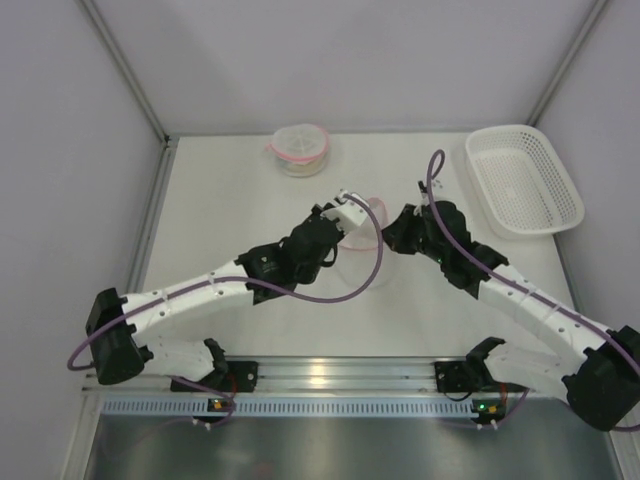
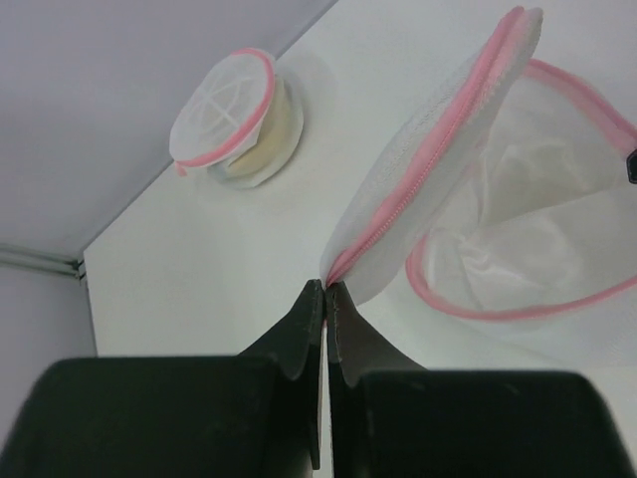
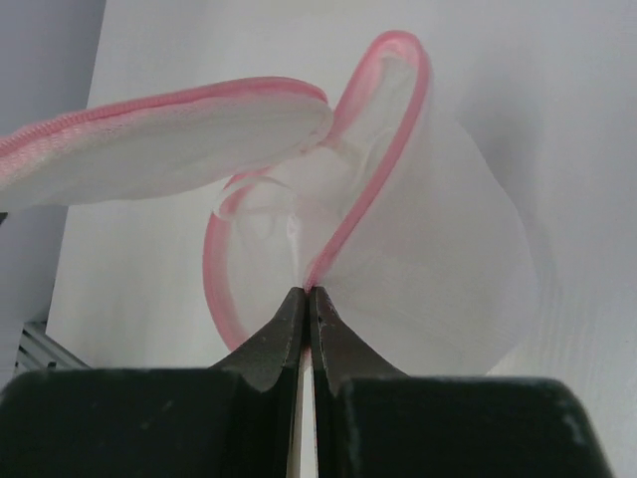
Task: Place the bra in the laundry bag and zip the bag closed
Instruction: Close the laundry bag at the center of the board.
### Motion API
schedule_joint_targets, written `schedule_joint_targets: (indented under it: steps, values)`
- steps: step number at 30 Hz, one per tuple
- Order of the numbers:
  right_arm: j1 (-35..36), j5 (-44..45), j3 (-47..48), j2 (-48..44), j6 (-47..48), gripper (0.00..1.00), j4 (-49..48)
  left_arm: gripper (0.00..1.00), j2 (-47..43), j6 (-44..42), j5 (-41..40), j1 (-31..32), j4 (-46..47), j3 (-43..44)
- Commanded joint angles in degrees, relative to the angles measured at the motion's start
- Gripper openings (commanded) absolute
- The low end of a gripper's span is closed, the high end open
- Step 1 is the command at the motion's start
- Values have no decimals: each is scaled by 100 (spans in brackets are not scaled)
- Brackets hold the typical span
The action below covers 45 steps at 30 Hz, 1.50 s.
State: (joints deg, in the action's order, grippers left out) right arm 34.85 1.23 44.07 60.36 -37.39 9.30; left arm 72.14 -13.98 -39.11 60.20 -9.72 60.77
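Observation:
A white mesh laundry bag with pink trim [image 1: 370, 208] hangs open between my two grippers at mid-table. My left gripper [image 2: 325, 286] is shut on the end of its round zip-edged lid flap [image 2: 428, 169], which stands up on edge. My right gripper [image 3: 307, 291] is shut on the pink rim of the bag's body [image 3: 438, 269]. The lid [image 3: 169, 139] lies off to the left in that view. The bag's inside [image 2: 528, 239] shows only white mesh. No bra shows on its own. In the top view the left gripper [image 1: 345, 232] and the right gripper [image 1: 392, 232] face each other.
A second round mesh bag with pink trim [image 1: 300, 148] sits closed at the back of the table with something cream-coloured inside; it also shows in the left wrist view [image 2: 234, 119]. A white plastic basket [image 1: 525, 180] stands at the back right. Walls enclose the table.

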Motion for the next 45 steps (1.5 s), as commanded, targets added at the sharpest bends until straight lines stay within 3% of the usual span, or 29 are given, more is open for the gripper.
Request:
schedule_joint_targets:
  steps: [1, 7, 9, 12, 15, 17, 21, 26, 30, 36, 45]
  values:
    - [179, -150, -66, 37, -366, 0, -667, 0, 238, -273, -975, 245, 233, 242]
    - [312, -272, -48, 37, -304, 0, -236, 0, 239, -666, -1414, 272, 1145, -13]
    - [338, -317, -57, 3, -296, 6, 80, 0, 266, -773, -1459, 272, 1366, -39]
    - [338, -326, 39, -68, -138, 30, 641, 0, 178, -1010, -1310, 264, 1961, -249]
    - [338, 392, 652, -33, 405, 59, 1511, 0, 125, -1073, -985, 237, 2237, -443]
    - [251, 623, 978, 20, 670, 62, 1854, 0, 142, -1046, -906, 211, 2289, -470]
    - [-223, 755, 1560, 326, 1364, 64, 2121, 0, 178, -984, -712, 115, 2439, -566]
    - [-847, -253, 1649, 573, 2892, 60, 1366, 0, 125, -984, -545, -9, 2624, -646]
    - [-953, -852, 1175, 600, 4386, 63, 504, 0, 72, -1019, -326, -158, 2668, -628]
    - [-1841, -2407, 567, 573, 4512, 66, -666, 0, -42, -1011, 96, -500, 2782, -619]
    - [-1877, -3761, 743, 1276, 4345, 67, -1272, 0, 133, -861, 703, -800, 2835, -523]
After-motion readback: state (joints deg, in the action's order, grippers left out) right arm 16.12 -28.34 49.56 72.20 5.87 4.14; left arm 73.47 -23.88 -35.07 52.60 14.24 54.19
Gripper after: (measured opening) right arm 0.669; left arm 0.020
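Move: Around 6 cm ahead of the right hand and 3 cm to its left, roughly 2 cm lower, is the hinge end where the bag's flap joins its pink rim; the open pouch's middle sits about 5 cm to this hand's left, 1 cm back and 6 cm down. The closed round bag stands some 20 cm ahead and 23 cm left. The left hand, holding the flap, has that hinge end about 3 cm ahead, 9 cm right and 5 cm below. Letting go of the pink rim as its fingers open to about two thirds, the right hand dips back and down some 3 cm, lifts, then goes forward and right over the pouch's far right edge and sinks again, its open fingers tilting up and turning counter-clockwise, around 25 degrees. The left hand keeps its pinch on the flap's zip edge and draws it about 5 cm forward and slightly up, tipping its fingers up some 10 degrees. ##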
